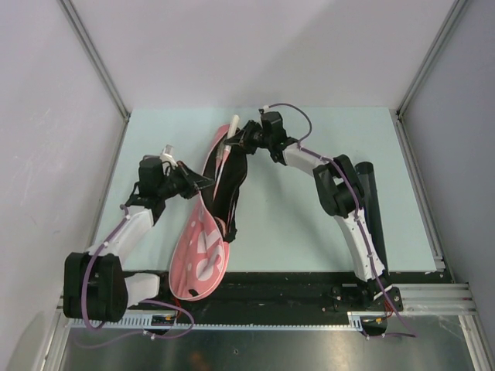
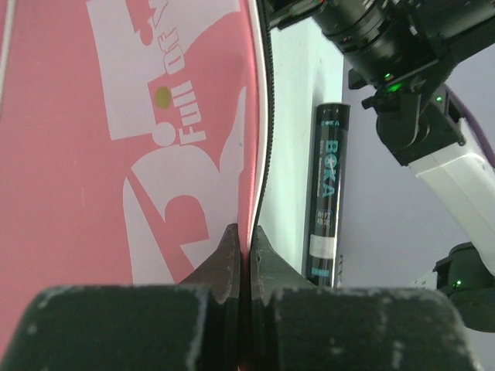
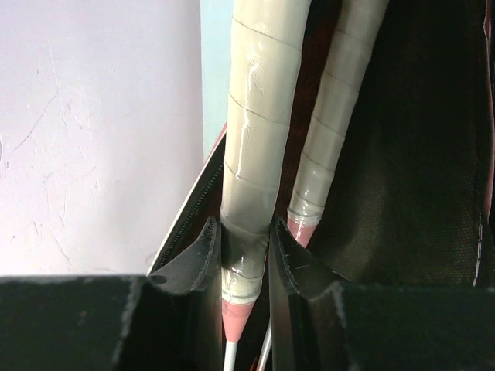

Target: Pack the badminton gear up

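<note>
The pink racket-shaped bag (image 1: 203, 255) with white lettering (image 2: 116, 154) lies on the table, its mouth gaping dark at the far end. My left gripper (image 1: 203, 183) (image 2: 246, 243) is shut on the bag's zipped edge. One of two white racket handles sticks out of the bag's mouth. My right gripper (image 1: 234, 141) (image 3: 244, 239) is shut on the nearer handle (image 3: 251, 154), just above its pink cone. The second handle (image 3: 332, 139) lies beside it, inside the bag's black lining (image 3: 418, 154). The racket heads are hidden in the bag. A dark tube (image 1: 371, 209) (image 2: 329, 201) lies on the right.
The pale green table (image 1: 294, 232) is walled at the back and on both sides. The tube lies close to the right arm's base link (image 1: 340, 189). The bag's round end overhangs the black front rail (image 1: 271, 286).
</note>
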Robot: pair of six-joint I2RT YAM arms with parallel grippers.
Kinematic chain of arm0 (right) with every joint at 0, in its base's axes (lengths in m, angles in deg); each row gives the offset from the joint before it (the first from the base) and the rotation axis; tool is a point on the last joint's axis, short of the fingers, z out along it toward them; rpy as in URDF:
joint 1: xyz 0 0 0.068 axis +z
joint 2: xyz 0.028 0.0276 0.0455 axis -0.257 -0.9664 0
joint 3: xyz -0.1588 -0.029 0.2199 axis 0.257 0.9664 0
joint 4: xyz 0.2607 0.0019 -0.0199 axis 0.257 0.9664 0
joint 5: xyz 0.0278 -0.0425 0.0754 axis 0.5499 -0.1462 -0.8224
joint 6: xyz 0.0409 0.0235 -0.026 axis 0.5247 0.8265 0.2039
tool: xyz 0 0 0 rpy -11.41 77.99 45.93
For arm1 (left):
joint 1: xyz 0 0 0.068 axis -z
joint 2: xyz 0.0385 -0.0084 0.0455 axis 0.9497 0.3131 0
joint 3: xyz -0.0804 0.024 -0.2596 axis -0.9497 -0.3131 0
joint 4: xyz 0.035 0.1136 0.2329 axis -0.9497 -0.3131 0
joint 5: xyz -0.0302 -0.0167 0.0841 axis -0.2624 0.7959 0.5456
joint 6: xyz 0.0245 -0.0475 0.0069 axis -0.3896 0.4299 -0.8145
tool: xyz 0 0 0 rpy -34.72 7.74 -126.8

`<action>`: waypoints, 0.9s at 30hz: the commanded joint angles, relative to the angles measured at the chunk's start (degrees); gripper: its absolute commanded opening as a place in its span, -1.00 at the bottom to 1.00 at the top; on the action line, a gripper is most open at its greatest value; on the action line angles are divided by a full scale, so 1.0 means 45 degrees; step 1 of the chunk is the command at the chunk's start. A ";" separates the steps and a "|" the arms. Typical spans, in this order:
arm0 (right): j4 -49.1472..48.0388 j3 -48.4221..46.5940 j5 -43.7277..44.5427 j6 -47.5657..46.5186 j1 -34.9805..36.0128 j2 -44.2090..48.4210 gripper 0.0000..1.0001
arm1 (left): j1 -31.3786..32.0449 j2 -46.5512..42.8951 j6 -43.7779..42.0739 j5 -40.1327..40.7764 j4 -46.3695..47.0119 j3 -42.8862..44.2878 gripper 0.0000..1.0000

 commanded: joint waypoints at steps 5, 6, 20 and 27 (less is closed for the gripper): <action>0.1038 -0.1570 -0.1496 -0.0313 0.1001 -0.0565 -0.87 | 0.0718 0.0800 -0.1379 0.0821 0.0533 0.2005 -0.72; 0.1021 -0.1571 -0.1360 -0.0315 0.0923 -0.0566 -0.88 | 0.0856 0.0877 -0.1790 0.1832 -0.0110 0.2164 -0.64; -0.0189 -0.0887 -0.1632 0.0446 0.0630 -0.0351 -0.99 | 0.2420 0.5209 -0.5191 0.7525 -0.3317 0.6848 0.12; -0.0248 -0.1199 -0.1729 0.0583 0.0473 -0.0468 -1.00 | 0.2420 0.6774 -0.5621 0.8384 -0.4120 0.8394 0.08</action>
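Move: The next piece of the bag's left zipper edge, up beside the racket handles, lies about 13 cm ahead of the left gripper, 2 cm to its right and some 3 cm lower. The gripped racket handle is 14 cm ahead and 6 cm right of that gripper; the second handle is 12 cm ahead and 4 cm right, lower down. From the right gripper, already round the first handle, that edge lies roughly 4 cm left and 1 cm back, the second handle 2 cm left and 4 cm below. Dip the left gripper slightly, open it to release the zipper edge it still pinches, then carry it some 12 cm forward along the bag. Rise a little, then sink towards the edge beside the handles, rolling the hand's left side up about 35 degrees, fingers open astride the edge. Meanwhile keep the right gripper's hold on the racket handle and draw it about 4 cm left and back. ##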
